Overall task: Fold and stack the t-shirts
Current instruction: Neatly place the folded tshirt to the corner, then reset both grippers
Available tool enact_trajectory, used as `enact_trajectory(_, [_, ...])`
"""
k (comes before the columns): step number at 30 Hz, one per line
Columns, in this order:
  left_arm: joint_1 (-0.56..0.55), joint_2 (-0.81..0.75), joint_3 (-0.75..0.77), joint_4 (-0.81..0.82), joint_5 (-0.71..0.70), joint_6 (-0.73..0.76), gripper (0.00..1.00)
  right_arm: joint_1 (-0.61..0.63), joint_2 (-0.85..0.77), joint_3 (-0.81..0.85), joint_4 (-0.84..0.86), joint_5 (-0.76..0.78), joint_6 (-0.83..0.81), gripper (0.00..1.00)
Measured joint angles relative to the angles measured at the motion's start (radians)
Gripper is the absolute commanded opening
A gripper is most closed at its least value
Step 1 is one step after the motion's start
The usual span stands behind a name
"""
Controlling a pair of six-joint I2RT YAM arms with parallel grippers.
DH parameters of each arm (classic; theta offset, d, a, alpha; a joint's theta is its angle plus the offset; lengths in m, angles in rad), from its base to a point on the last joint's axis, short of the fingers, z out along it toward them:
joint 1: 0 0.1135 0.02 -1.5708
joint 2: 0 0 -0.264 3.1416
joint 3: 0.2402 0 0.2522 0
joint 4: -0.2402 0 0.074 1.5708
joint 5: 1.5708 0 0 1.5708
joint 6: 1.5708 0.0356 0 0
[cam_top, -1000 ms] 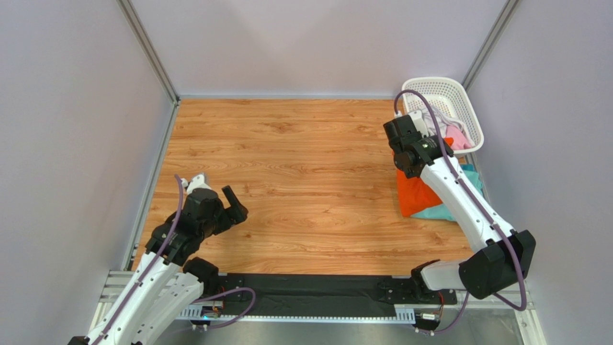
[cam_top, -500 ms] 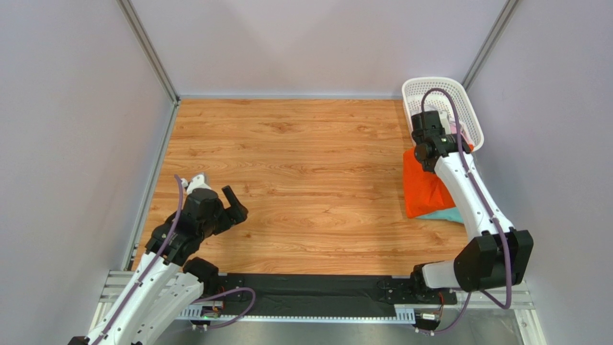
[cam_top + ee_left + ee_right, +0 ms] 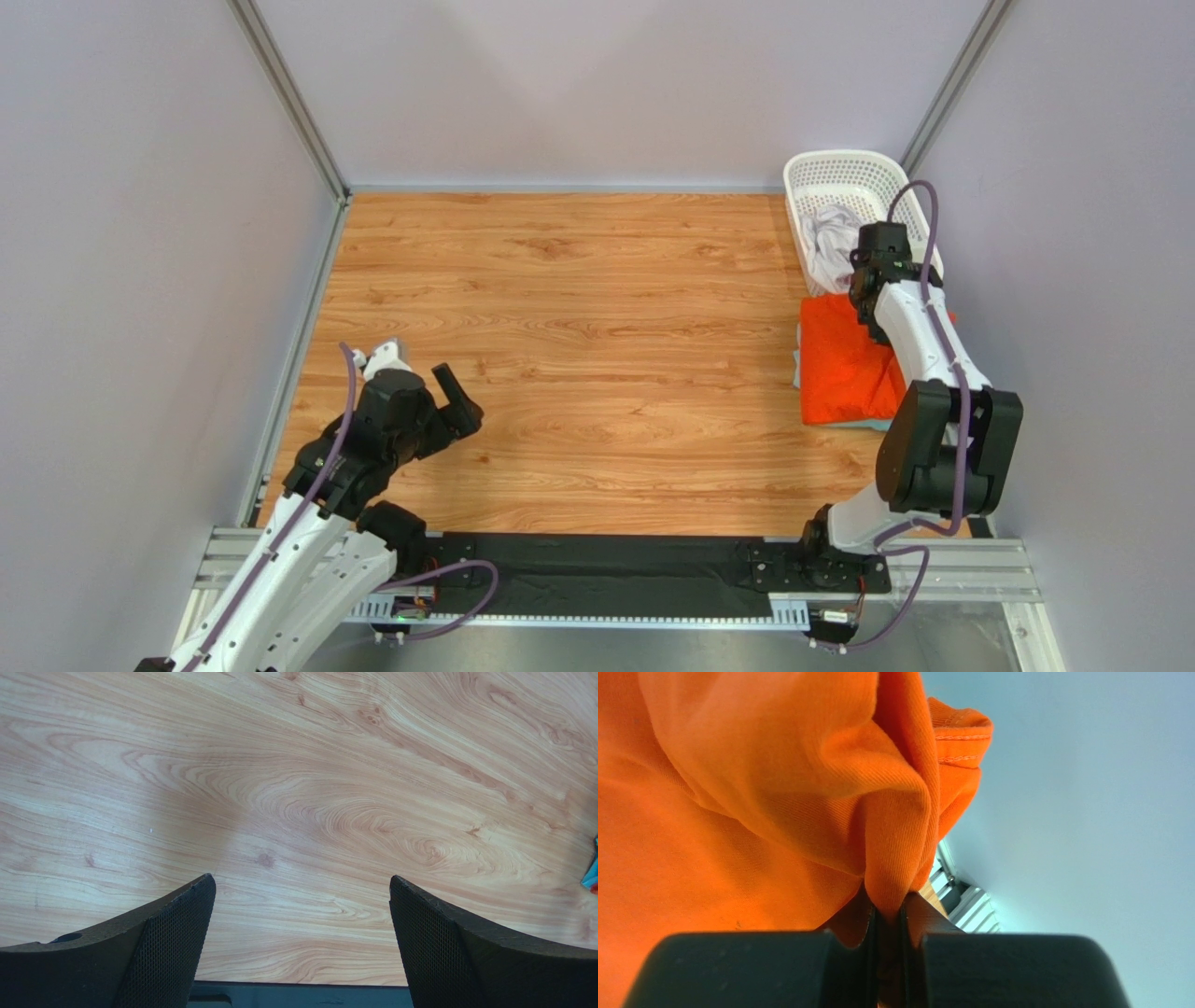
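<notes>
A bright orange t-shirt lies folded on the wooden table at the far right, below the basket. My right gripper is over its far edge, close to the right wall. In the right wrist view the right gripper is shut on a bunched fold of the orange t-shirt. A thin teal sliver peeks out along the orange shirt's left side. A pale grey-white t-shirt sits crumpled in the basket. My left gripper hovers open over bare wood at the near left, holding nothing.
The white lattice basket stands in the far right corner against the wall. Grey walls close in the table on the left, back and right. A black rail runs along the near edge between the arm bases.
My right gripper has swung right and toward the wall, carrying the orange cloth with it. The orange shirt now covers nearly all of the teal one. The left arm has not moved.
</notes>
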Motion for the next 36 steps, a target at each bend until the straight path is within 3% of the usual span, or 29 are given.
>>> enact_trajectory(3, [0.0, -0.001, 0.0, 0.0, 0.0, 0.0, 1.0, -0.032, 0.033, -0.002, 0.018, -0.021, 0.04, 0.27])
enact_trajectory(4, [0.0, -0.002, 0.0, 0.0, 0.0, 0.0, 1.0, -0.042, 0.045, -0.002, 0.023, -0.03, 0.056, 0.56])
enact_trajectory(6, [0.0, -0.003, 0.0, 0.0, 0.0, 0.0, 1.0, -0.059, 0.066, -0.002, 0.031, -0.042, 0.084, 0.76])
enact_trajectory(16, [0.0, -0.007, 0.0, 0.0, 0.0, 0.0, 1.0, -0.129, 0.111, 0.022, -0.008, -0.049, 0.208, 0.93])
enact_trajectory(17, [0.0, -0.007, 0.0, 0.0, 0.0, 0.0, 1.0, -0.13, 0.107, 0.027, -0.013, -0.053, 0.216, 1.0])
enact_trajectory(22, [0.0, -0.007, 0.0, 0.0, -0.001, 0.0, 1.0, -0.131, 0.018, 0.029, -0.021, -0.129, 0.248, 1.0])
enact_trajectory(30, [0.0, 0.0, 0.0, 0.0, -0.012, 0.0, 1.0, -0.131, -0.325, -0.023, 0.043, -0.47, 0.277, 1.0])
enact_trajectory(36, [0.0, 0.048, 0.016, -0.024, -0.024, 0.0, 1.0, -0.131, -0.565, -0.264, 0.13, -0.766, 0.301, 1.0])
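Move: The right hand still holds the far-right edge of the folded orange t-shirt over the teal shirt. The middle of the teal shirt lies about 4 cm back, 5 cm left and some 12 cm below the hand. The white basket is about 14 cm ahead, 5 cm left and 7 cm lower. From the idle left hand, the teal shirt lies some 56 cm to the right and 7 cm ahead, about 11 cm lower. Down about 4 cm and slightly right, the right hand lowers the held edge towards the teal shirt while its fingers open wide and let go. Easing back a little, it then lifts off some 9 cm above its lowest point and swings about 13 cm left over the laid shirt, sinking slightly at the end, the wrist turning over some 50 degrees. ##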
